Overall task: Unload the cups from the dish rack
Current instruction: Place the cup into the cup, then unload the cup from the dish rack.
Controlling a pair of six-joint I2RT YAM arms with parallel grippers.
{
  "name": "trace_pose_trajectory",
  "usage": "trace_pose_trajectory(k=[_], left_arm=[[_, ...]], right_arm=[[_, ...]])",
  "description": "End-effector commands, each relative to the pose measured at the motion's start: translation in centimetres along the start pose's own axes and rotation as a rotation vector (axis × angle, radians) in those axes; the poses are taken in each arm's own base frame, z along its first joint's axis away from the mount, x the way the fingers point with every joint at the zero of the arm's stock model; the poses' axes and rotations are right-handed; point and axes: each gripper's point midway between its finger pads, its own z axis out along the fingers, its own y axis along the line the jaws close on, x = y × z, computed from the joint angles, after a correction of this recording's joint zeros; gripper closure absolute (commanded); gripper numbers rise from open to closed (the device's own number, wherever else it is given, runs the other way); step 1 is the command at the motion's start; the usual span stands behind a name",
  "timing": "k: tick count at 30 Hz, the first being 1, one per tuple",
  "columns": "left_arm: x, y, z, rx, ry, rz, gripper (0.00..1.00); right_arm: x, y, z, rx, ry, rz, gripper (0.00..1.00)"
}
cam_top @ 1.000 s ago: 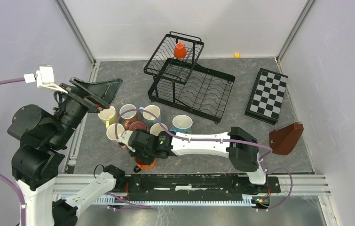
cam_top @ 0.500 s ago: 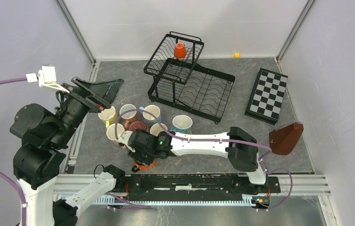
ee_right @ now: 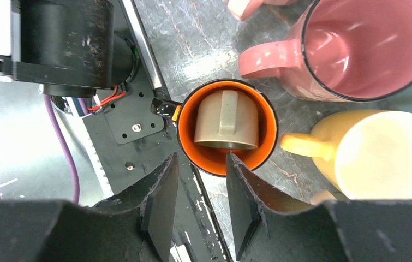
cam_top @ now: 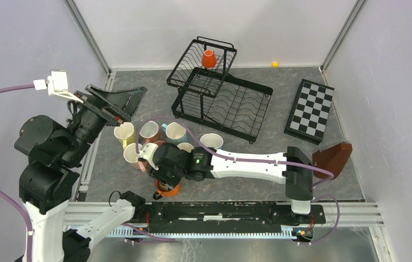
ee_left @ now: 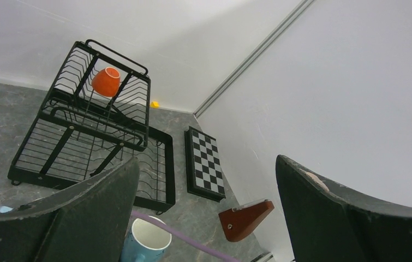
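Note:
The black wire dish rack (cam_top: 222, 93) stands at the back, with one orange cup (cam_top: 208, 58) upside down in its upper basket. Several cups (cam_top: 149, 131) stand grouped left of centre on the table. Close to the front rail another orange cup (cam_top: 166, 189) stands upright with a beige cup (ee_right: 226, 123) lying inside it. My right gripper (cam_top: 161, 176) hovers over it, open, its fingers either side of the near rim (ee_right: 201, 164) and apart from it. My left gripper (cam_top: 116, 106) is wide open and raised at the left, facing the rack (ee_left: 89, 136), holding nothing.
A pink cup (ee_right: 367, 49) and a yellow cup (ee_right: 383, 153) stand right beside the orange one. A checkered board (cam_top: 309, 111) and a brown wedge (cam_top: 332, 160) lie at the right. A blue cup (cam_top: 211, 142) stands near the rack's front. The black base rail (cam_top: 231, 210) runs along the near edge.
My right gripper has opened and let go of the orange cup's rim, which now shows from under it. The left arm has barely moved.

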Motion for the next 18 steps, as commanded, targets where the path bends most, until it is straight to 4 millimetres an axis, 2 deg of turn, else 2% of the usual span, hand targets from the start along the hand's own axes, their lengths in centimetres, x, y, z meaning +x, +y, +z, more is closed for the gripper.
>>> trace_pose_trajectory(k=[1, 4, 8, 18], left_arm=[[-0.9, -1.7, 0.7, 0.067, -0.018, -0.029, 0.00], [-1.1, -2.2, 1.0, 0.080, -0.016, -0.035, 0.00], [-1.5, -2.8, 1.4, 0.100, -0.022, -0.042, 0.00], [-2.9, -4.1, 2.5, 0.128, -0.046, -0.036, 0.00]], right_arm=[[-3.5, -0.3, -3.8, 0.029, -0.119, -0.013, 0.56], [-4.8, -0.9, -5.7, 0.059, -0.162, -0.014, 0.53], [-6.3, -2.3, -8.5, 0.098, -0.224, -0.001, 0.42], [-7.5, -8.8, -15.5, 0.240, -0.370, 0.114, 0.09]])
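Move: The red cup, last in the upper rack tier, lies about 38 cm ahead of the right hand, 16 cm right and 12 cm higher; from the left hand it's roughly 30 cm ahead, 14 cm right, 25 cm below. The orange cup, the grey cup already inside, sits 2 cm ahead, 1 cm right and 10 cm below the right hand. Beyond it, 11 cm farther out, stand the pink mug, 2 cm left of it, and the yellow cup, 5 cm right. The nested grey and orange cups are left behind by the already free right hand, which climbs about 12 cm with gathering speed while swinging forward and right, some 6 cm each, over the yellow cup's side towards the rack. Its fingers spread from under half to nearly wide open and tip upward, turning some 20 degrees. The left hand, still open, edges up, right and forward. ##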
